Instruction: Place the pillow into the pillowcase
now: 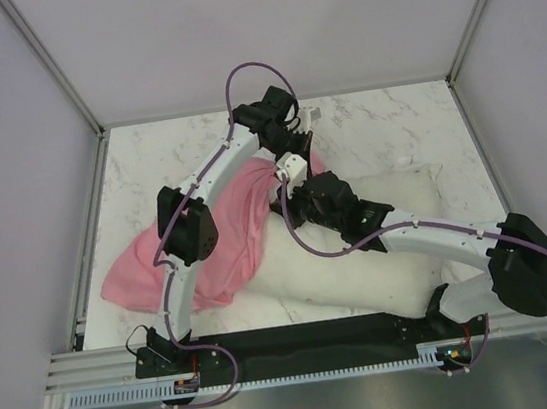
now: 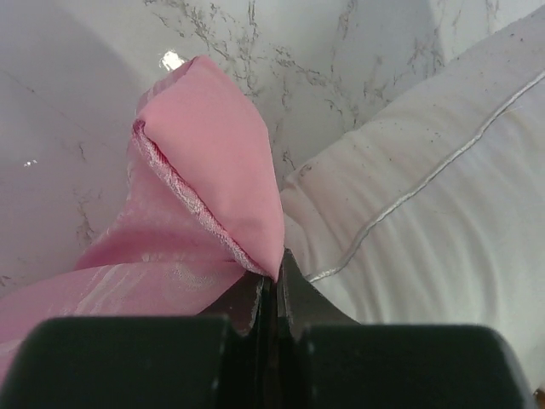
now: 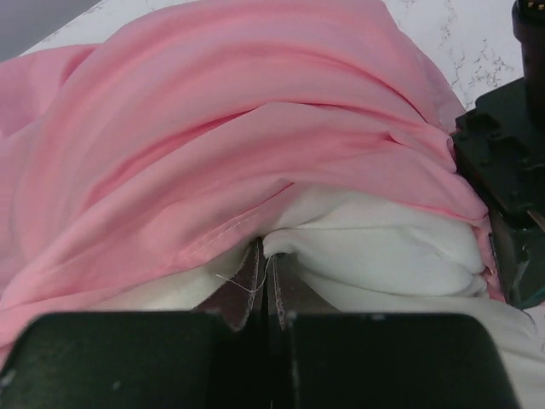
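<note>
The pink satin pillowcase (image 1: pixel 208 243) lies crumpled at left centre of the table, draped over the left part of the white pillow (image 1: pixel 394 204). My left gripper (image 2: pixel 274 274) is shut on the hemmed edge of the pillowcase (image 2: pixel 213 145) and holds it up beside the pillow (image 2: pixel 426 196) with its piped seam. In the top view the left gripper (image 1: pixel 289 170) sits at the case's far right end. Just below it is my right gripper (image 1: pixel 287 206). The right gripper (image 3: pixel 266 256) is shut on a fold of the pillow (image 3: pixel 383 251), right under the pillowcase (image 3: pixel 213 128) hem.
The marble table (image 1: pixel 385 129) is fenced by pale walls on three sides. A black rail (image 1: pixel 302 342) carries both arm bases at the near edge. Part of the left arm (image 3: pixel 502 162) shows dark at the right of the right wrist view.
</note>
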Controlling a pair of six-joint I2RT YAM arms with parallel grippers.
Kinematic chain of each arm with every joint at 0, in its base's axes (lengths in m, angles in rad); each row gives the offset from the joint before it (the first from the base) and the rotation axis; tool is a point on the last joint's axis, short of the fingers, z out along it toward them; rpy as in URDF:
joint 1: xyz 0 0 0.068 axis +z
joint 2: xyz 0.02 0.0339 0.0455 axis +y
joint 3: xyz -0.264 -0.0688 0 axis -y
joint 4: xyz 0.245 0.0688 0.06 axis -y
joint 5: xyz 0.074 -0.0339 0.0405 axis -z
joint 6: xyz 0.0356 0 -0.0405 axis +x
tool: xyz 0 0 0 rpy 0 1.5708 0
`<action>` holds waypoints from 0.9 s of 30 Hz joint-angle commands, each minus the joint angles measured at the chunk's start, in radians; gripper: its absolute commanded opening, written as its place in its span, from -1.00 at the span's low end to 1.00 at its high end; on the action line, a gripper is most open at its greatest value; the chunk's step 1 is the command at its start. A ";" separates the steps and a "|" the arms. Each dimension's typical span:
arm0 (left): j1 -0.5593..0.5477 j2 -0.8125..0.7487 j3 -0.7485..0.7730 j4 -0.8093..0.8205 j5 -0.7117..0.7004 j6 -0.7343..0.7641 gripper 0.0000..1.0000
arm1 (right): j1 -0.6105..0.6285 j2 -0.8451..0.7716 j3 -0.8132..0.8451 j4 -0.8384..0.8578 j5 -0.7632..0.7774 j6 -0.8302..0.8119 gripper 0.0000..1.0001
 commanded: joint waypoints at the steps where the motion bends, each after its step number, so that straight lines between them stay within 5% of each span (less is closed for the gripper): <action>1: -0.050 -0.033 0.082 -0.029 0.193 0.044 -0.95 | -0.012 0.046 0.092 0.129 -0.151 0.022 -1.00; 7: -0.068 0.019 0.263 -0.038 0.210 -0.022 -0.95 | -0.018 0.141 0.245 0.141 -0.219 0.022 -1.00; 13: -0.021 -0.021 0.162 0.030 0.155 -0.076 -0.93 | -0.051 0.139 0.233 0.219 -0.202 0.092 -1.00; 17: 0.019 -0.061 0.116 0.032 -0.013 -0.085 0.25 | -0.087 0.117 0.172 0.236 -0.078 0.171 -1.00; 22: 0.021 -0.231 0.030 0.075 -0.269 -0.054 0.64 | -0.161 0.102 0.109 0.202 0.014 0.260 -1.00; 27: 0.021 -0.443 -0.099 0.214 -0.342 -0.036 0.90 | -0.187 0.086 0.060 0.175 0.071 0.301 -1.00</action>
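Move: The left hand already pinches the pillowcase edge, and the pillow corner held in the right hand lies about 9 cm back and 8 cm to its left, nearly level. From the right hand, the pinched pillowcase edge is some 9 cm ahead and 8 cm right, nearly level; the pillow body's middle lies about 13 cm back, 16 cm right and 12 cm below, and the spread pillowcase's middle roughly 6 cm back, 19 cm left and 15 cm below. Both hands first lift pillow and pillowcase together by about 5 cm, the right also carrying its corner some 5 cm left while the left drifts slightly right, both grips still shut. Then the left opens wide to let go of the pillowcase edge, dipping a little before it draws up, left and forward with its fingertips swinging some 20 degrees forward, while the right keeps its pinch on the pillow and goes forward and back to the right, sinking slightly. ##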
